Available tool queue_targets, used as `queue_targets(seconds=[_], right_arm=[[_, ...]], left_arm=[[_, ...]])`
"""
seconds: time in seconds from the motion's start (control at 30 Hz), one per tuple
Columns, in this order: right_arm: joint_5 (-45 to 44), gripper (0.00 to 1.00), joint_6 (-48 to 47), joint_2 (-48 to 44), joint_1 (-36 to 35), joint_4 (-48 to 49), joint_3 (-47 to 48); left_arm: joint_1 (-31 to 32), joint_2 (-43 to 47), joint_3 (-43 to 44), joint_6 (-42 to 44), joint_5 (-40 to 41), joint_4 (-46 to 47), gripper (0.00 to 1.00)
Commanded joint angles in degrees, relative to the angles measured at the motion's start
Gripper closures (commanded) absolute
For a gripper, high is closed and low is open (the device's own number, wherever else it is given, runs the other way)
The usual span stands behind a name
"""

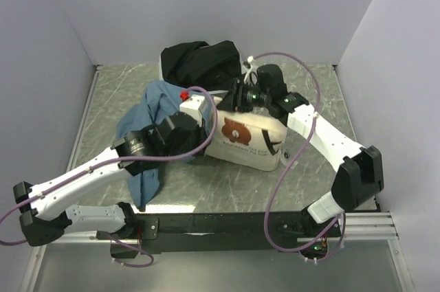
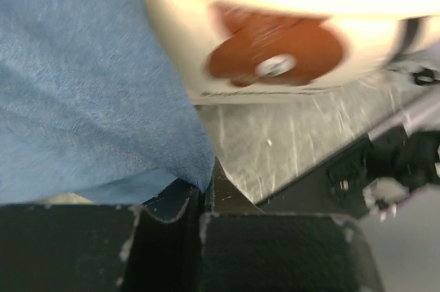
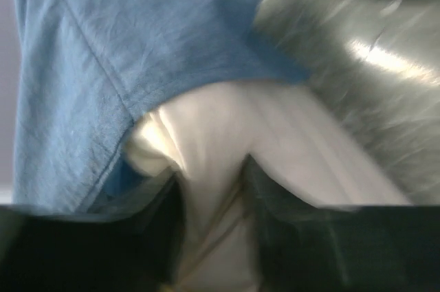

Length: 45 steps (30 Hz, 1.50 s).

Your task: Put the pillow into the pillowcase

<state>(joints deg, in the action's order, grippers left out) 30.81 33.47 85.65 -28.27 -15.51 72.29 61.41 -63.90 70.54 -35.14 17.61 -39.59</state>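
The cream pillow (image 1: 244, 137) lies mid-table with its brown-orange label (image 2: 275, 55) facing the front. The slate-blue pillowcase (image 1: 148, 120) is bunched over its left end. My left gripper (image 2: 205, 185) is shut on a fold of the pillowcase (image 2: 82, 79) hem, just left of the pillow (image 2: 289, 3). My right gripper (image 3: 210, 182) is at the pillow's back top edge (image 1: 227, 99). Its jaws stand parted, and a ridge of pillow (image 3: 227, 141) cloth still lies between them. The pillowcase (image 3: 124, 51) mouth hangs right beside it. The view is blurred.
A black cloth (image 1: 199, 62) is heaped at the back of the grey marbled table (image 1: 309, 86), behind the pillow. Pale walls close in the left, back and right sides. A black rail (image 1: 227, 223) runs along the near edge, with purple cables looping over the right arm.
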Motion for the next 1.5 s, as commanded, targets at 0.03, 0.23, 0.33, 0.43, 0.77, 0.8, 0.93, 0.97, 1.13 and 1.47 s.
queue_targets(seconds=[0.03,0.23,0.33,0.43,0.77,0.8,0.93,0.97,1.13,1.47], right_arm=[[-21.1,0.28,-8.2,3.6,1.3,-6.1,10.8],[-31.6,0.00,-13.3,1.3,2.6,-12.4,20.9],[-38.1,0.00,-13.1,-1.3,3.0,-13.6,19.7],[-44.9,0.00,-11.0,-4.7,3.2,-15.3,16.0],[-35.2,0.00,-1.3,-32.3,4.5,-0.9,-25.8],[-33.6,0.00,-0.3,-34.2,4.5,2.6,-29.1],[-31.2,0.00,1.5,-37.5,4.5,8.6,-41.5],[-31.4,0.00,1.2,-35.8,4.5,8.8,-42.0],[-31.4,0.00,4.5,-31.9,4.5,11.6,-44.0],[-28.3,0.00,15.7,-35.1,3.8,20.3,-52.6]], left_arm=[[-9.9,-2.5,1.1,-5.6,-4.9,3.0,0.98],[-17.9,-6.1,-0.8,-4.3,-10.7,7.4,0.99],[-19.2,-8.9,0.8,-3.9,-12.1,8.0,0.98],[-19.6,-11.2,2.1,-3.6,-12.8,9.0,0.98],[-21.7,-17.9,8.5,-0.6,-11.1,10.3,0.87],[-21.8,-18.4,9.0,-0.4,-10.8,10.3,0.86],[-22.0,-18.8,8.6,2.3,-15.5,14.4,0.59],[-22.0,-17.8,8.0,2.4,-15.6,14.9,0.47],[-21.8,-10.6,-0.1,3.0,-10.8,13.5,0.23],[-8.9,-5.4,-17.1,-1.0,8.8,9.2,0.19]])
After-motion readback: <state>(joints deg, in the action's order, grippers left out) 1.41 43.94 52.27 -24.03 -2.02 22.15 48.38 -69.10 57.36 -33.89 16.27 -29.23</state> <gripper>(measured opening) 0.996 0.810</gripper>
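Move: The right hand, its fingers already parting on the pillow's far edge, has the pillow's middle about 12 cm below it, 6 cm to its right and 3 cm back. The blue pillowcase's middle lies some 26 cm to its left, 5 cm farther out and 17 cm lower; the black cloth in the basket is about 25 cm ahead and 9 cm left, 15 cm lower. From the left hand, pinching the pillowcase's edge, the pillow is roughly 15 cm right, 10 cm ahead and 15 cm below. Forward and up goes the right hand first, about 9 cm, opening wide and letting go of the pillow; it then swings right and comes back and down some 20 cm to the pillow's near edge, open. The left hand carries the pillowcase's edge about 14 cm forward and slightly down, opens to let go, then sinks back towards itself. ##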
